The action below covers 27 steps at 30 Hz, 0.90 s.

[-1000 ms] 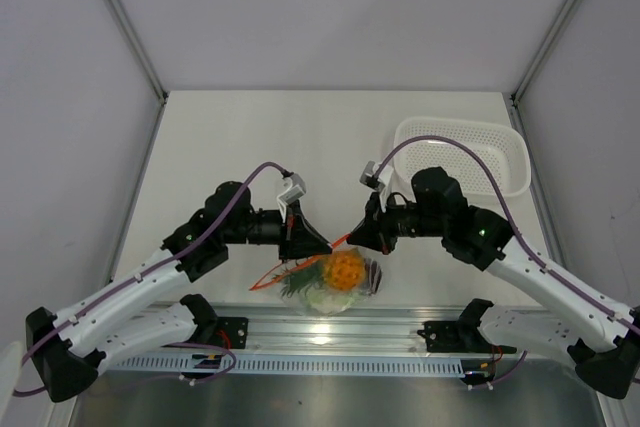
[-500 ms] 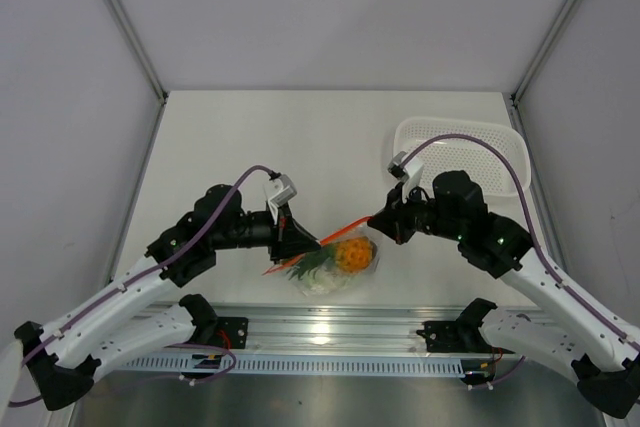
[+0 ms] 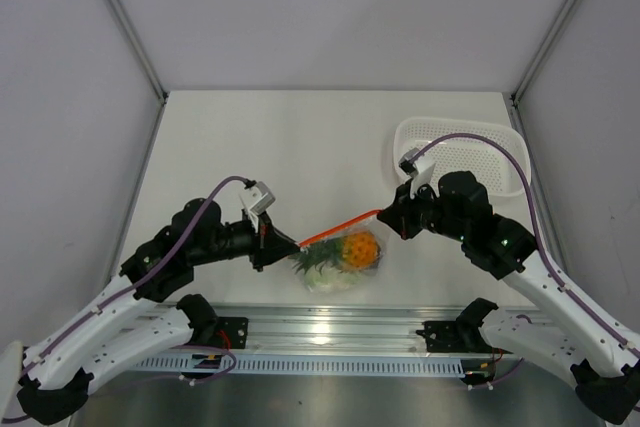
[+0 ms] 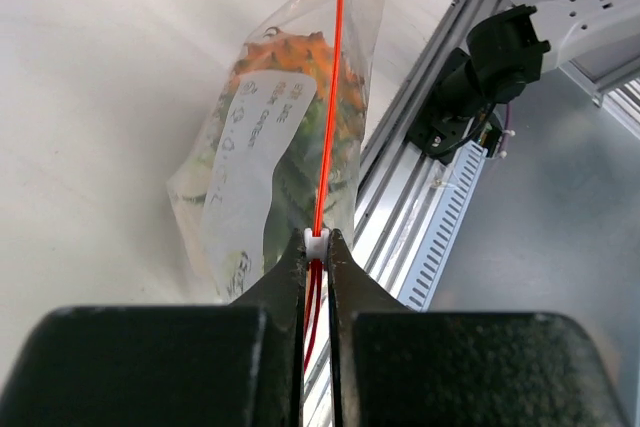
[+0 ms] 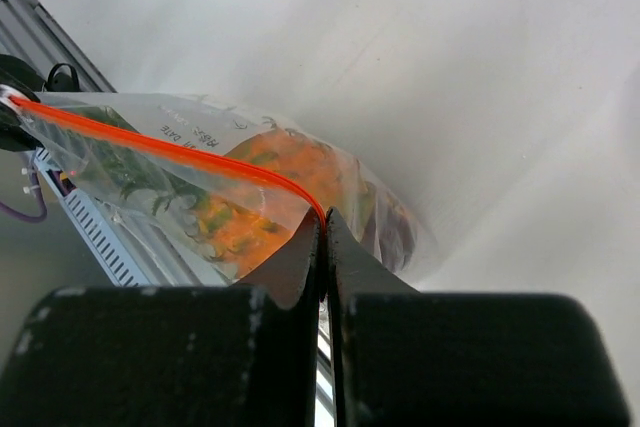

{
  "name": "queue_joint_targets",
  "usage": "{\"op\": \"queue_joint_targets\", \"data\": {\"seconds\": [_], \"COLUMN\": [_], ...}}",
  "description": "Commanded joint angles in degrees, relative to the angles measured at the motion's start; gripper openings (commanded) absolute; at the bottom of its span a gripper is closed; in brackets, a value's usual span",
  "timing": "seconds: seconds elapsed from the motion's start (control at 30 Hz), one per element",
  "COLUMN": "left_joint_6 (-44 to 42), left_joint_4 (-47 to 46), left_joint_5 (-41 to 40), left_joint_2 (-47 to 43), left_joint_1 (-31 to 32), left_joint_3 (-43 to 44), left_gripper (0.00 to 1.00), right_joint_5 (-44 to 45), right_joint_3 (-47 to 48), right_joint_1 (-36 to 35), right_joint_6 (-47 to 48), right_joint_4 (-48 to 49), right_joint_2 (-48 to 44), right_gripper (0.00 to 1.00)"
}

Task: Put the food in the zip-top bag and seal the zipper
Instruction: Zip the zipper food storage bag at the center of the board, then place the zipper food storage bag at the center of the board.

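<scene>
The clear zip-top bag hangs between my two grippers near the table's front edge. Its red-orange zipper is stretched taut between them. The orange pineapple and the white and pale-green piece are inside the bag. My left gripper is shut on the zipper's white slider at the strip's left end. My right gripper is shut on the bag's corner at the strip's right end. The right wrist view shows the pineapple and the dark red-purple fruit through the plastic.
The white perforated basket stands at the back right, behind my right arm. The aluminium rail runs along the table's front edge just below the bag. White walls close in the sides and the back.
My left gripper has moved left along the zipper and my right gripper has moved right. The strip between them is longer and straighter, and the bag has shifted slightly right.
</scene>
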<state>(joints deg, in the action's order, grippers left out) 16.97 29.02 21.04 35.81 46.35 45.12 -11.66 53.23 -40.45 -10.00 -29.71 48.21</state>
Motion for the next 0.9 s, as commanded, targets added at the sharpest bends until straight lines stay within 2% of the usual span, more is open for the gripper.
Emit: {"op": "queue_joint_targets", "data": {"seconds": [0.0,0.33,0.7,0.8,0.83,0.87], "left_joint_6": [1.83,11.94,13.7,13.61,13.53,13.27], "left_joint_4": [3.68,7.02,9.31,8.87,8.78,8.17], "left_joint_5": [-4.07,-18.57,-20.77,-20.77,-20.69,-20.77], "left_joint_2": [-2.76,-11.28,-14.81,-14.54,-14.46,-14.19], "left_joint_1": [0.06,0.06,0.06,0.15,0.06,0.06], "left_joint_3": [1.9,-2.14,-3.9,-4.08,-4.17,-4.17], "left_gripper": [0.01,0.01,0.01,0.27,0.49,0.65], "right_joint_5": [4.54,4.98,3.4,1.04,0.59,0.15], "right_joint_3": [-0.5,-1.73,-2.08,-1.47,-1.29,-1.2], "right_joint_1": [1.07,1.42,1.6,1.51,1.51,1.51], "right_joint_6": [-0.02,-0.9,-1.69,-2.22,-2.74,-3.01], "right_joint_4": [0.97,2.2,4.48,5.98,6.59,7.3], "right_joint_2": [-0.22,0.22,1.89,4.08,4.79,5.58], "right_gripper": [0.0,0.0,0.0,0.0,0.0,0.0]}}
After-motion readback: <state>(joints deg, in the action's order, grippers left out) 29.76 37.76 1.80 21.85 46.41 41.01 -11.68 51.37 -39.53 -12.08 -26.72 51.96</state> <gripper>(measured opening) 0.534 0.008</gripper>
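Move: The zipper slider is already pinched in the left fingers; the zipper's left end, where it is taken, trails about 6 cm to that hand's left and 1 cm ahead, roughly at its height. The pineapple in the bag is some 12 cm right, 3 cm ahead and 9 cm below the left hand, the cabbage about 7 cm right, level with it and 11 cm below. From the right hand, that left end lies roughly 20 cm left and 5 cm back. The slider is drawn along the zipper by the left fingers, about 5.5 cm left towards the zipper's left end, with the hand turning some 20 degrees counter-clockwise; the left hand then slows, sinks slightly and opens about halfway to let go. The right hand keeps pinching the other end of the zipper and eases down about 2 cm. ##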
